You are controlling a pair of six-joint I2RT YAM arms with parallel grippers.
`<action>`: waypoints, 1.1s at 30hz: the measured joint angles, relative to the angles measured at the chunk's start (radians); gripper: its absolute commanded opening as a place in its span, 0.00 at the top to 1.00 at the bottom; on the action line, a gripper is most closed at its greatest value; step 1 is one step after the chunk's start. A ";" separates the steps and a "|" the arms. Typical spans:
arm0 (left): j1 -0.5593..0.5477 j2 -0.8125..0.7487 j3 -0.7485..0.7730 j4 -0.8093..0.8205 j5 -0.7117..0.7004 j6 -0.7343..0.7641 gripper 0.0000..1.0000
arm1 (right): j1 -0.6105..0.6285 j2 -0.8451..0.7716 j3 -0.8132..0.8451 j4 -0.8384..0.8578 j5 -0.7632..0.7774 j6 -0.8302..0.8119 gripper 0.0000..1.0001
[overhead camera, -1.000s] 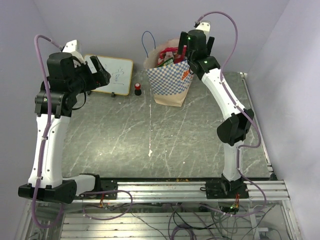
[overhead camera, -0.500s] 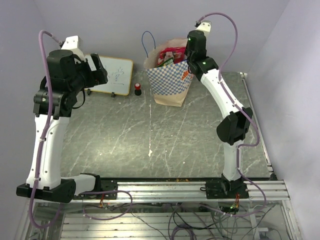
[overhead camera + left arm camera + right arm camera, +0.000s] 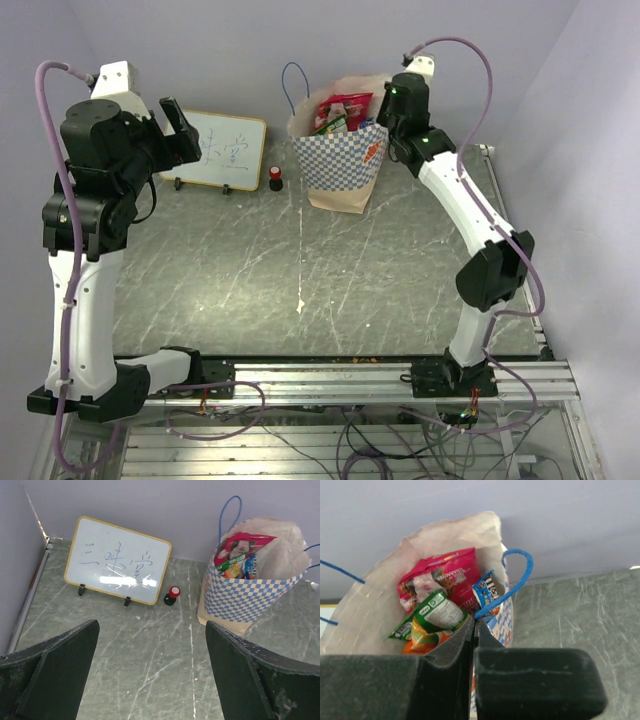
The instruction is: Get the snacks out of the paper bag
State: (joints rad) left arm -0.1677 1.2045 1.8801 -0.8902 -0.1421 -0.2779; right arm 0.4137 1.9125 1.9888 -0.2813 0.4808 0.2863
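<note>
The paper bag [image 3: 345,165] stands upright at the back of the table, cream with a blue-checked band. Snacks [image 3: 340,108] fill its open mouth. The right wrist view shows a pink packet [image 3: 447,577], a green one [image 3: 437,612], an orange one [image 3: 420,640] and a blue one [image 3: 487,590]. My right gripper [image 3: 475,622] is at the bag's right rim, shut on its blue cord handle [image 3: 520,577], which runs into the fingertips. My left gripper [image 3: 152,680] hangs open high over the table's left side, holding nothing, the paper bag [image 3: 250,597] far ahead to its right.
A framed whiteboard [image 3: 228,150] leans on stands at the back left. A small red-and-black knob [image 3: 275,180] sits between it and the bag. The bag's other blue handle [image 3: 293,85] stands up at its left rim. Walls close in at the back and both sides.
My right gripper has shut on the bag's cord handle and stayed at the bag's rim. The left arm has risen and swung back to the left, still open.
</note>
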 measured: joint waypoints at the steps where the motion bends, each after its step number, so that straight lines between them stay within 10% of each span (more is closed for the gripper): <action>1: 0.000 -0.002 0.000 0.000 0.006 -0.006 0.02 | 0.000 -0.029 -0.030 0.002 -0.008 0.006 1.00; 18: 0.000 -0.077 -0.053 0.016 0.197 -0.178 0.02 | 0.000 -0.395 -0.361 -0.023 -0.066 0.077 1.00; 26: 0.000 -0.066 -0.082 0.031 0.312 -0.260 0.01 | 0.000 -0.427 -0.375 -0.029 -0.046 0.075 0.41; 33: 0.000 -0.060 -0.097 0.040 0.330 -0.275 0.01 | -0.002 -0.237 -0.266 0.005 -0.017 0.062 0.16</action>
State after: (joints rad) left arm -0.1677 1.1446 1.7828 -0.8497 0.1875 -0.5526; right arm 0.4118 1.6760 1.7226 -0.2768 0.4641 0.3485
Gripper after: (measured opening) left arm 0.994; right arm 0.779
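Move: The bag's right blue handle is right at the right gripper's shut tips, about 2 cm ahead and level with them. From that gripper, the red snack packet lies some 10 cm left, 7 cm ahead and 6 cm lower. The green packet is about 10 cm left, 4 cm ahead and 8 cm lower. From the left gripper the handle is roughly 25 cm ahead, 38 cm right and 10 cm lower. Draw the still-shut right gripper back from the bag's right handle about 11 cm, rising some 4 cm and easing right. Then open its fingers wide and bring it forward again about 5 cm, sinking towards the handle. Meanwhile swing the open left gripper right towards the bag, slightly back, turning it clockwise and dipping its left side. ##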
